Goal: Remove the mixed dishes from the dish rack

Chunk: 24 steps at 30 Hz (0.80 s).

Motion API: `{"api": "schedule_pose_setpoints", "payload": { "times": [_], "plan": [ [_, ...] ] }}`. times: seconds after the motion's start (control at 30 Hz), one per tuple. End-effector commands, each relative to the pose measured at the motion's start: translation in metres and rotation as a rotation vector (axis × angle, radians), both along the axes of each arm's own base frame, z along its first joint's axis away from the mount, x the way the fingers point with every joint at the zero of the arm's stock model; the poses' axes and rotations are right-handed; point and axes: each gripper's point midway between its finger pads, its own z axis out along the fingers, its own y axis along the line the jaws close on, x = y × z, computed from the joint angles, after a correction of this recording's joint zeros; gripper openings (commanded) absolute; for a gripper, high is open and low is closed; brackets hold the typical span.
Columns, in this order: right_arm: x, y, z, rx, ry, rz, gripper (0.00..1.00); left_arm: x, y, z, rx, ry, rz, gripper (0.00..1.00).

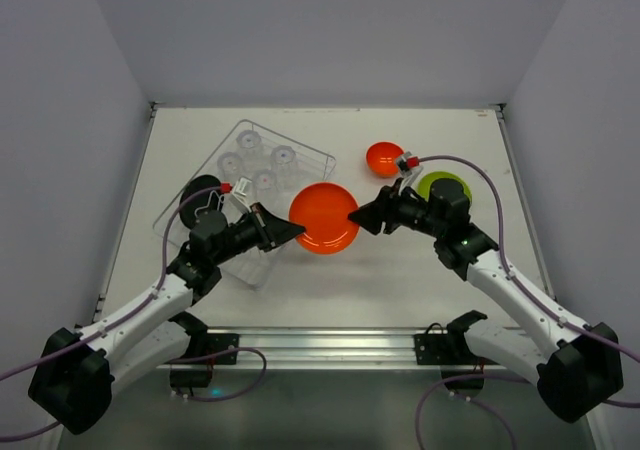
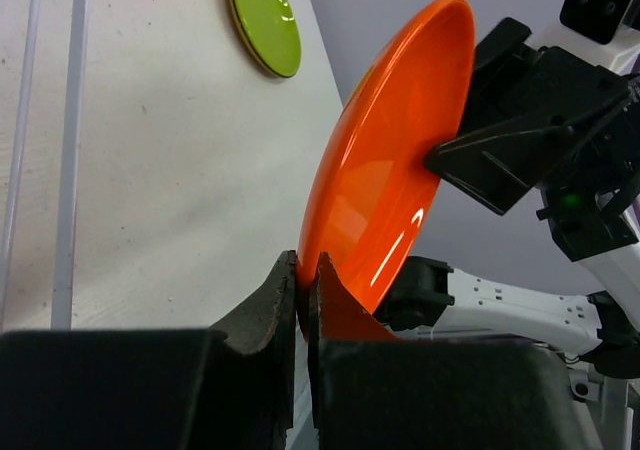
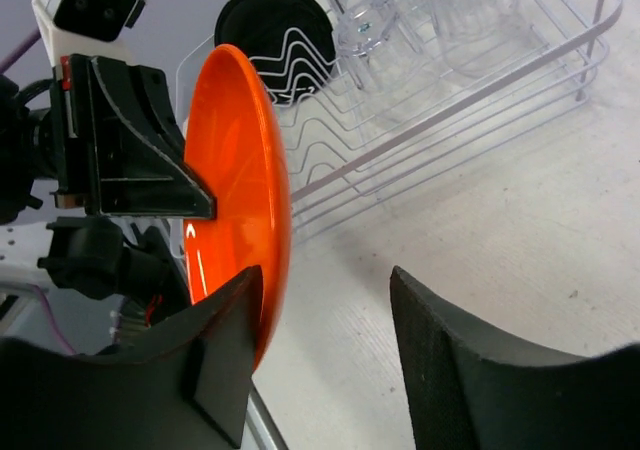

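An orange-red plate hangs on edge above the table between both arms. My left gripper is shut on its rim, seen pinched in the left wrist view. My right gripper stands open at the opposite rim: in the right wrist view the plate lies against the left finger, with a wide gap to the right one. The dish rack at the back left holds several clear glasses and a black plate.
A green plate and an orange-red bowl rest on the table at the back right, behind my right arm. The rack's wire rim lies just beyond the held plate. White walls close in the table's sides.
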Motion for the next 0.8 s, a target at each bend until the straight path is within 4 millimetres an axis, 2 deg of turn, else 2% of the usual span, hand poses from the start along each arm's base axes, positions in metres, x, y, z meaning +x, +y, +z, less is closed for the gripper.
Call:
{"api": "schedule_pose_setpoints", "payload": {
  "times": [0.0, 0.03, 0.1, 0.17, 0.2, 0.23, 0.27, 0.3, 0.33, 0.37, 0.4, 0.47, 0.5, 0.53, 0.57, 0.6, 0.63, 0.67, 0.7, 0.73, 0.77],
  "plan": [
    [0.004, 0.009, 0.014, 0.006, -0.055, 0.033, 0.45, -0.004, -0.003, 0.017, -0.053, -0.066, -0.024, 0.0],
    [0.002, 0.011, 0.013, 0.012, -0.048, 0.042, 0.27, -0.004, -0.003, 0.017, -0.051, -0.069, -0.025, 0.0],
    [0.001, 0.014, 0.013, 0.028, -0.049, 0.054, 0.14, -0.003, -0.003, 0.014, -0.034, -0.079, -0.03, 0.0],
    [0.001, 0.016, 0.017, 0.055, -0.057, 0.053, 0.05, -0.002, -0.004, 0.018, -0.017, -0.097, -0.036, 0.0],
    [0.003, 0.015, 0.018, 0.065, -0.061, 0.038, 0.0, -0.001, -0.002, 0.013, 0.022, -0.1, -0.035, 0.07],
    [0.003, 0.013, 0.014, 0.071, -0.054, 0.02, 0.0, 0.001, -0.001, 0.014, 0.045, -0.111, -0.026, 0.2],
    [0.005, 0.012, 0.018, 0.1, -0.051, -0.003, 0.0, 0.005, 0.001, 0.026, 0.059, -0.137, -0.012, 0.49],
    [0.011, 0.006, 0.012, 0.095, -0.043, -0.061, 0.0, 0.007, 0.008, 0.021, 0.124, -0.138, 0.018, 0.59],
    [0.015, 0.002, 0.014, 0.104, -0.042, -0.099, 0.0, 0.01, 0.013, 0.025, 0.156, -0.156, 0.042, 0.69],
    [0.022, -0.006, 0.009, 0.093, -0.02, -0.15, 0.0, 0.017, 0.029, 0.032, 0.245, -0.179, 0.118, 0.89],
    [0.033, -0.017, 0.005, 0.085, -0.001, -0.229, 0.0, 0.019, 0.04, 0.032, 0.313, -0.184, 0.161, 0.99],
    [0.053, -0.054, -0.006, 0.101, 0.094, -0.386, 0.0, 0.026, 0.068, 0.039, 0.442, -0.209, 0.266, 1.0],
    [0.058, -0.071, -0.015, 0.119, 0.141, -0.449, 0.0, 0.026, 0.1, 0.043, 0.574, -0.204, 0.373, 1.0],
    [0.065, -0.091, -0.02, 0.152, 0.174, -0.531, 0.0, 0.024, 0.115, 0.045, 0.63, -0.201, 0.417, 1.0],
    [0.077, -0.131, -0.015, 0.238, 0.196, -0.68, 0.0, 0.022, 0.129, 0.046, 0.682, -0.202, 0.455, 1.0],
    [0.081, -0.152, -0.017, 0.27, 0.199, -0.757, 0.0, 0.015, 0.148, 0.045, 0.757, -0.211, 0.498, 1.0],
    [0.085, -0.179, -0.025, 0.302, 0.219, -0.875, 0.0, 0.013, 0.155, 0.05, 0.771, -0.225, 0.518, 1.0],
    [0.09, -0.219, -0.028, 0.327, 0.218, -1.012, 0.0, 0.01, 0.161, 0.052, 0.784, -0.237, 0.533, 1.0],
    [0.094, -0.237, -0.036, 0.337, 0.241, -1.084, 0.0, 0.005, 0.171, 0.059, 0.786, -0.27, 0.568, 1.0],
    [0.099, -0.254, -0.038, 0.359, 0.252, -1.145, 0.0, 0.003, 0.175, 0.053, 0.794, -0.27, 0.585, 1.0],
    [0.103, -0.279, -0.046, 0.361, 0.269, -1.232, 0.0, 0.001, 0.181, 0.06, 0.758, -0.305, 0.631, 1.0]
  ]
}}
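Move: The orange plate, gripped at its near-left rim by the left hand, has its middle about 6 cm right and 3 cm ahead of it, and about 7 cm left and 1 cm ahead of the right hand, at roughly their height. From the right hand, the green plate on the table is some 17 cm ahead, 26 cm right and 20 cm lower; the orange bowl is about 28 cm ahead, 10 cm right. The black plate stands about 15 cm ahead and 27 cm left of the left hand, 12 cm lower. Almost in place, the right fingers close onto the orange plate's right rim; then the left fingers open wide and let go. The right hand swings the plate right some 23 cm, with 9 cm forward and 5 cm down, turning about 60 degrees clockwise towards the green plate, while the left withdraws leftward about 13 cm and rises 9, turning counter-clockwise. ##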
